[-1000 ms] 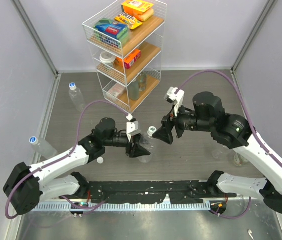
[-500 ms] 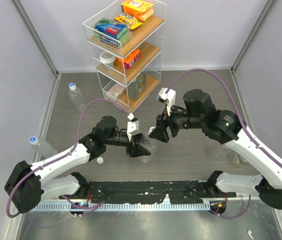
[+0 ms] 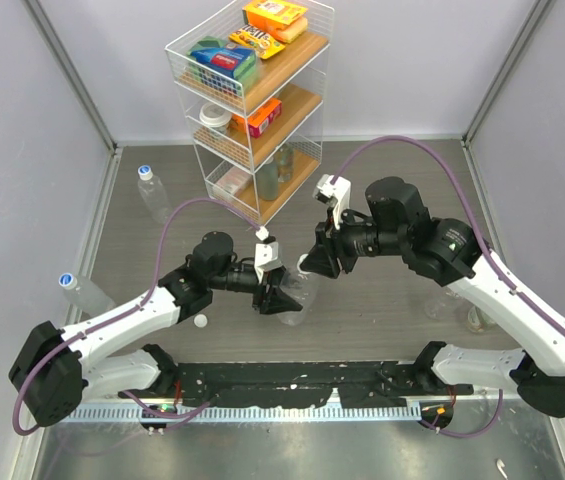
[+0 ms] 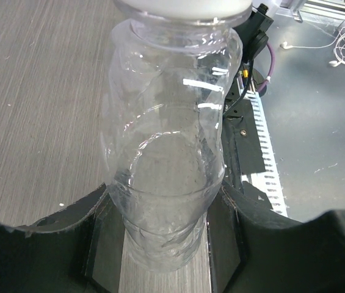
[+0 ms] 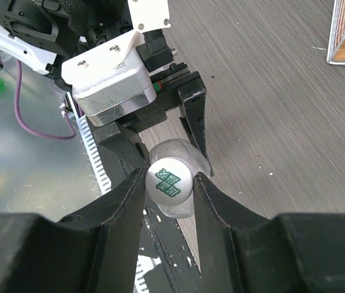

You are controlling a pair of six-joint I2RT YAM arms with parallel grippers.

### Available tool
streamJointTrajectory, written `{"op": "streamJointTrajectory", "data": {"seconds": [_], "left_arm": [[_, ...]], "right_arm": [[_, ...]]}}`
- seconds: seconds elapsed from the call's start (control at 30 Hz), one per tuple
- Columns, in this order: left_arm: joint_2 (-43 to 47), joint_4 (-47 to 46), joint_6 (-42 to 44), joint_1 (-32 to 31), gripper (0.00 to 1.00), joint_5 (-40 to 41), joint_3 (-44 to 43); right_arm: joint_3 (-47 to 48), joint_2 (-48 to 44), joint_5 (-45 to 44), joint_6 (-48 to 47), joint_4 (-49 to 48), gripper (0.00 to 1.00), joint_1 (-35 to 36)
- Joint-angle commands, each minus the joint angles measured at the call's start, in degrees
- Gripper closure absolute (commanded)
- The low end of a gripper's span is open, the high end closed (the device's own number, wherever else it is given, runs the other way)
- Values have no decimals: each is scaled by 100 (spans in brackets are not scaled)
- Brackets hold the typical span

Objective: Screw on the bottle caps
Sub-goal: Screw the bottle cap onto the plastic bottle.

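Observation:
A clear ribbed bottle (image 4: 166, 152) is held upright above the table, and my left gripper (image 4: 166, 244) is shut on its lower body. A white bottle cap (image 5: 170, 180) with green print sits on its neck. My right gripper (image 5: 170, 185) is shut on this cap from above, one finger touching each side. In the top view the bottle (image 3: 300, 292) is at the table's middle, with the left gripper (image 3: 282, 296) on its left and the right gripper (image 3: 314, 264) over its top.
A wire shelf rack (image 3: 257, 100) with boxes stands at the back. Capped bottles stand at the left (image 3: 152, 192) and far left (image 3: 84, 292). More clear bottles (image 3: 462, 305) stand at the right. A loose white cap (image 3: 200, 321) lies by the left arm.
My right gripper has moved left onto the bottle's top and closed its fingers on the cap. The left gripper has kept its hold on the bottle.

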State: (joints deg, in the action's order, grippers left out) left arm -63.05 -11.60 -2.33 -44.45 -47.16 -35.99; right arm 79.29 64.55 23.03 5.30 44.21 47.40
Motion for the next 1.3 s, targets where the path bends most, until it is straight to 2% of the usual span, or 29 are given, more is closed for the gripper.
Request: {"op": "streamJointTrajectory", "data": {"seconds": [0.0,0.1,0.23,0.3,0.47,0.57,0.73,0.87,0.97,1.1,1.27], "left_arm": [[55,-150,31,41,100,66,-198],[73,-132,22,41,100,136,-207],[91,-19,48,33,100,670,-294],[82,131,179,41,100,1066,-391],[161,-27,380,41,100,2121,-558],[292,-132,697,6,100,2526,-664],[478,87,1795,-362,100,3325,-1015],[276,649,2954,-1003,100,4239,-1524],[100,641,3720,-1583,100,5144,-1560],[-172,589,4134,-2049,100,5909,-1490],[-278,623,3846,-2226,100,5709,-1420]], "right_arm": [[105,-22,97,41,-132,61,15],[78,-31,35,41,-79,64,15],[-44,-48,-323,199,-96,75,15],[-150,-31,-815,514,-192,81,15],[-484,31,-2755,1674,-605,94,15],[-992,-118,-3198,2385,-1403,99,15],[-1888,-346,-3533,3344,-2528,99,24],[-2496,-592,-3989,4047,-3276,99,15],[-2637,-751,-4253,4339,-3418,99,15],[-2804,-962,-4438,4716,-3454,99,6],[-3007,-1208,-4412,4989,-3551,99,6]]}}
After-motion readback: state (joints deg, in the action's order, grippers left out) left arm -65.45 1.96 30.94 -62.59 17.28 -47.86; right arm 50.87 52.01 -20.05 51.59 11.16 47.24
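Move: The right fingers already pinch the white cap, with the held bottle's middle about 10 cm below them, 2 cm back and 2 cm left. From the left hand, gripping the bottle's body, the cap is some 12 cm up, 2 cm ahead and 2 cm right; a loose cap lies on the table 20 cm left, 2 cm ahead. The shelf's near corner stands roughly 22 cm ahead and 11 cm left of the right hand. Both hands carry bottle and pinched cap about 10 cm forward, the right twisting some 55 degrees clockwise, left counter-clockwise. ##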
